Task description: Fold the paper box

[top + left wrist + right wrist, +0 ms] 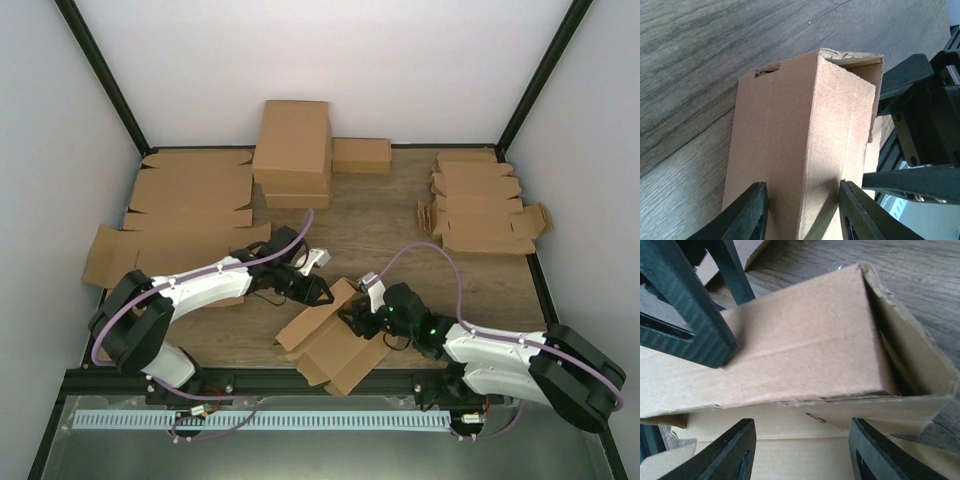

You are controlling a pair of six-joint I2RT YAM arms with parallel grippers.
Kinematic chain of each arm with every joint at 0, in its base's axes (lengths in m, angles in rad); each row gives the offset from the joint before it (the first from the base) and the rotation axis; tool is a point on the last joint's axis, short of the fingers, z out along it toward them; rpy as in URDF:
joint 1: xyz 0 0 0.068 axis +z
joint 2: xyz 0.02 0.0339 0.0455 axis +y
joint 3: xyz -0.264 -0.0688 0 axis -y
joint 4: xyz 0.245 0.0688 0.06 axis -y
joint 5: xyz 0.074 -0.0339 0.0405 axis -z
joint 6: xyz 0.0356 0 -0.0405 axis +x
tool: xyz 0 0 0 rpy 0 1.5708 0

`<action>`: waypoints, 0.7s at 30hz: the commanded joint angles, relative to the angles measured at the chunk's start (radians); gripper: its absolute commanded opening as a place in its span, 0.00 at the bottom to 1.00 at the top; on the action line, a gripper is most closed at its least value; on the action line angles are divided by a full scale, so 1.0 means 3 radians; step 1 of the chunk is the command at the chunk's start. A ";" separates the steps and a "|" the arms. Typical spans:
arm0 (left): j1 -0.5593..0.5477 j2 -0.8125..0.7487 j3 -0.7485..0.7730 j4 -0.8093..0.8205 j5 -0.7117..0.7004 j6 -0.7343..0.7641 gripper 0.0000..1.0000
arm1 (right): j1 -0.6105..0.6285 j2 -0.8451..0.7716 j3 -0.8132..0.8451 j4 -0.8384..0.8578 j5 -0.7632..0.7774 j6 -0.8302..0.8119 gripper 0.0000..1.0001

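Observation:
The paper box is a brown cardboard blank, partly folded, lying near the table's front edge between both arms. My left gripper is at its far left end. In the left wrist view the left gripper is open, its fingers straddling a raised folded corner of the box. My right gripper hangs at the box's right side. In the right wrist view the right gripper stands open over a flat inner panel, in front of the raised wall of the box, with nothing between its fingers. The left fingers show there too.
A stack of folded boxes and a smaller one stand at the back. Flat cardboard sheets lie at the left and a pile of small blanks at the right. The black frame rail runs just below the box.

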 commanded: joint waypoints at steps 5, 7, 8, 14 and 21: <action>-0.0062 0.0058 0.0159 -0.0024 -0.0177 0.0025 0.41 | -0.0010 -0.0369 -0.0059 -0.0120 0.0344 0.0184 0.58; -0.0059 0.0053 0.0177 -0.0014 -0.0167 0.0017 0.42 | -0.0009 -0.0491 -0.0063 -0.0246 0.0493 0.0265 0.58; -0.0060 0.0052 0.0179 -0.0013 -0.0169 0.0013 0.42 | -0.0010 -0.0570 -0.0069 -0.0301 0.0534 0.0290 0.59; -0.0058 0.0069 0.0188 0.0002 -0.0176 0.0002 0.42 | -0.0010 -0.1080 -0.0030 -0.0643 0.0815 0.0426 0.66; -0.0059 0.0097 0.0195 0.0012 -0.0195 -0.0011 0.42 | -0.0013 -0.1202 0.0418 -0.1240 0.1091 0.0395 0.81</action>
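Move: The right hand has its fingers just inside the paper box, by the loose end flap, which lies about 4 cm ahead, 1 cm to its right and nearly at its height. The folded side wall's middle is some 6 cm to its left and 1 cm farther out; the box floor is about 7 cm back, 2 cm left and 5 cm below. The left hand is over that wall, its middle about 3 cm back, 2 cm left and 3 cm below. The right fingers come free of the end flap, and the hand lifts about 5 cm, drawing off some 3 to 4 cm to the right and a little forward. It turns roughly 15 degrees clockwise as it goes and spreads its fingers wider. The left hand keeps its fingertips on the folded side wall, barely shifting, its opening unchanged. ##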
